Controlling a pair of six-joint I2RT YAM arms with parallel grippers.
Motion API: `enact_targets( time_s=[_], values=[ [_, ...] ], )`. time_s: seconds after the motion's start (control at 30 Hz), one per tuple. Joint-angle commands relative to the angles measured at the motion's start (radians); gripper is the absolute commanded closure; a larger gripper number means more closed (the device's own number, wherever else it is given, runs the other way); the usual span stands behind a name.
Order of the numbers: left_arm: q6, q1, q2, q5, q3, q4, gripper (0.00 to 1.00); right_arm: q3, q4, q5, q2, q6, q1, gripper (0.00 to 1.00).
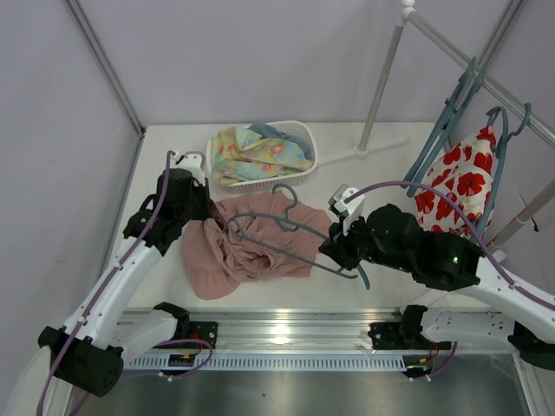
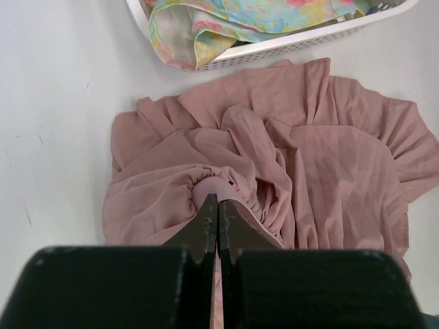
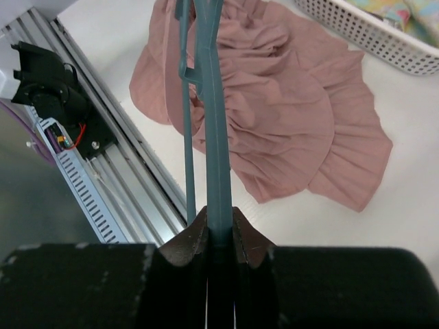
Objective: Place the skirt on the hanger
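Note:
The dusty-pink skirt (image 1: 247, 251) lies crumpled on the white table in front of the basket; it fills the left wrist view (image 2: 309, 164) and shows in the right wrist view (image 3: 288, 116). My left gripper (image 1: 192, 214) is shut on a gathered fold of the skirt's waistband (image 2: 218, 205) at its left edge. My right gripper (image 1: 334, 251) is shut on one end of the teal hanger (image 1: 290, 227), which lies across and above the skirt, hook toward the basket. The hanger's arm (image 3: 218, 137) runs straight out from the right jaws.
A white basket (image 1: 305, 139) with pastel floral cloth stands behind the skirt. A clothes rail (image 1: 381, 78) at the back right carries spare teal hangers (image 1: 447, 121) and a white cloth with red flowers (image 1: 455, 186). A metal rail (image 1: 286, 334) runs along the near table edge.

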Motion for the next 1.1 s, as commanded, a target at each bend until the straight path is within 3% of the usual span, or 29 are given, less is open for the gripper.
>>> enact_targets(
  time_s=[0.0,0.33,0.73,0.93,1.07],
  values=[
    [0.028,0.007,-0.02,-0.012,0.07,-0.008,1.0,-0.023,0.062,0.01,-0.015,0.015,0.017,1.0],
    [0.037,0.007,-0.072,0.063,0.121,-0.094,1.0,-0.039,0.141,0.1,0.034,0.011,0.029,1.0],
    [0.048,0.007,-0.119,0.158,0.193,-0.224,1.0,-0.054,0.344,0.234,0.118,0.021,0.142,1.0],
    [0.06,0.005,-0.139,0.205,0.237,-0.266,0.99,-0.029,0.429,0.211,0.184,0.017,0.19,1.0],
    [0.069,0.004,-0.15,0.236,0.283,-0.29,0.98,-0.074,0.499,0.304,0.227,0.021,0.23,1.0]
  ],
)
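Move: The right hand holds the hanger near one end. The waistband edge, pinched by the left fingers, lies about 15 cm ahead of this hand, 27 cm to its left and 9 cm below. From the left hand, the hanger's free end is about 6 cm back, 6 cm right and 3 cm above. The skirt's bulk lies 4 cm ahead of the left hand, 9 cm right and 12 cm below; the basket is 26 cm ahead, 12 cm right and 15 cm below. Leftward goes the right hand, about 9 cm after a small dip, still gripping the hanger and feeding its free end in under the waistband edge at the left fingers. Meanwhile the left hand keeps its pinch and lifts about 7 cm while drawing back some 5 cm, turning roughly 10 degrees clockwise, bringing the band up over the incoming hanger end. ##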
